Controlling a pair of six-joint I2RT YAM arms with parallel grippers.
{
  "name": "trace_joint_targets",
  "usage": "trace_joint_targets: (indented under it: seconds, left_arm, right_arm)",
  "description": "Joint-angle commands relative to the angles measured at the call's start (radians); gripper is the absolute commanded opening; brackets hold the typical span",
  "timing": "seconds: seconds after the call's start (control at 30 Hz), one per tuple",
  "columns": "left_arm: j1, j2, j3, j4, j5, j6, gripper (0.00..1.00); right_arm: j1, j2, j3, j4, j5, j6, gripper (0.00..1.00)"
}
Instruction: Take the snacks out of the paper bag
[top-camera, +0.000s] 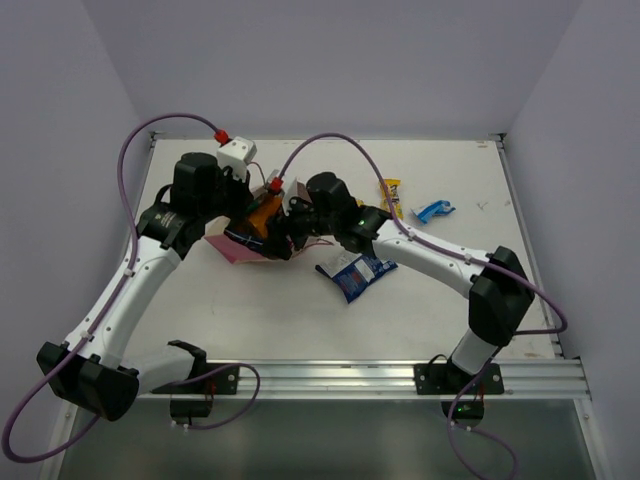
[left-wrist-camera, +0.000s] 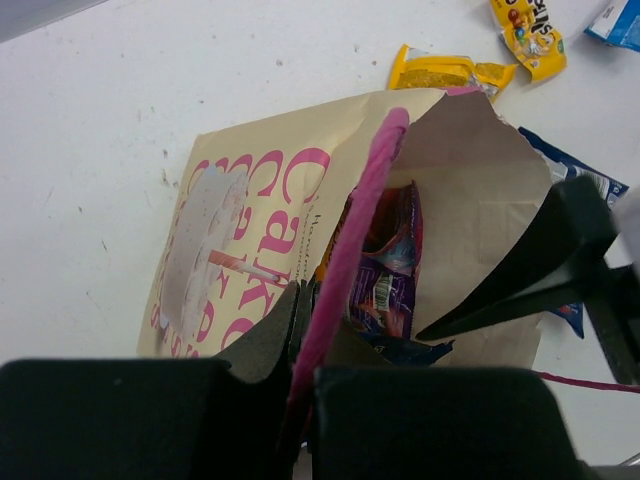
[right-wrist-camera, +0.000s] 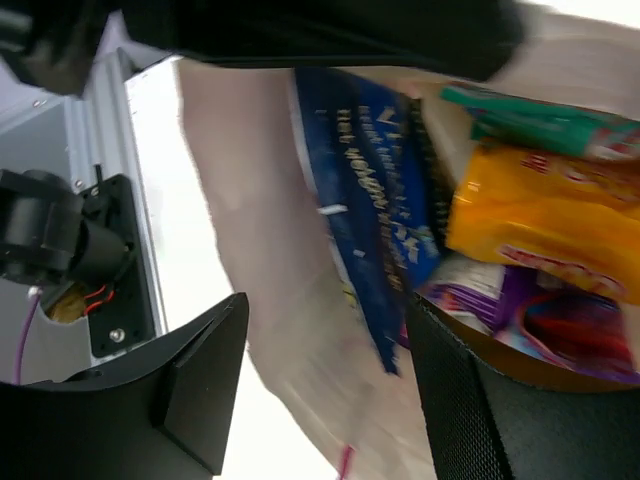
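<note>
The paper bag (top-camera: 240, 245) lies on its side, its cream face (left-wrist-camera: 250, 230) printed with pink writing. My left gripper (top-camera: 260, 205) is shut on the bag's pink rope handle (left-wrist-camera: 365, 210), which runs between its fingers (left-wrist-camera: 270, 335). My right gripper (top-camera: 287, 230) is open at the bag's mouth, with one finger (left-wrist-camera: 540, 260) inside. In the right wrist view its jaws (right-wrist-camera: 325, 345) stand wide apart in front of a dark blue packet (right-wrist-camera: 370, 190), an orange pouch (right-wrist-camera: 545, 215), a teal-white packet (right-wrist-camera: 540, 125) and a purple packet (right-wrist-camera: 545, 315). The purple packet (left-wrist-camera: 385, 270) also shows in the left wrist view.
A dark blue packet (top-camera: 355, 272) lies on the table just right of the bag. Two yellow packets (left-wrist-camera: 445, 72) (left-wrist-camera: 528, 25) and a tiny blue one (top-camera: 435, 210) lie farther back right. The table's metal front rail (top-camera: 330, 378) runs along the near edge.
</note>
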Motion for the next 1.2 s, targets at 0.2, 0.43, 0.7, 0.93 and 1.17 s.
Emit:
trace_joint_targets:
  seconds: [0.2,0.43,0.7,0.93,1.17]
  left_arm:
    - [-0.001,-0.015,0.032,0.024,0.026,-0.036,0.0]
    - [-0.001,-0.015,0.031,0.026,0.028,-0.042,0.0]
    - [-0.001,-0.015,0.018,0.03,0.011,-0.039,0.0]
    - [-0.001,-0.01,0.027,0.021,-0.061,-0.052,0.0]
    - [-0.001,-0.001,0.044,0.007,-0.093,-0.051,0.0]
  right_arm:
    - [0.053,0.099,0.049,0.129,0.017,-0.021,0.66]
    - [0.053,0.147,0.061,0.161,0.069,-0.013,0.61]
    - [0.053,0.136,0.023,0.212,0.131,-0.004,0.02]
    - [0.053,-0.15,-0.038,0.129,0.149,-0.041,0.0]
    - [0.042,-0.419,-0.098,0.017,0.246,-0.076,0.0]
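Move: My right hand is already at the bag's mouth with open fingers pointing left; the navy snack in the bag lies about 6 cm to its left and 6 cm below, level with it fore and aft. The orange snack lies some 5 cm beyond the navy one, the purple snack about 3 cm farther out than my hand, 2 cm to its left and 10 cm lower. From my left hand, the navy snack is about 5 cm back, 2 cm to the right and 10 cm down. I dip my right hand about 5 cm down and 4 cm left into the bag's mouth and shut the wide-open fingers on the navy snack's near end. Then I draw it quickly up some 15 cm, to the right and a little back, out over the rim, tipping the fingertips up a little. My left hand stays put, still pinching the bag's edge. ##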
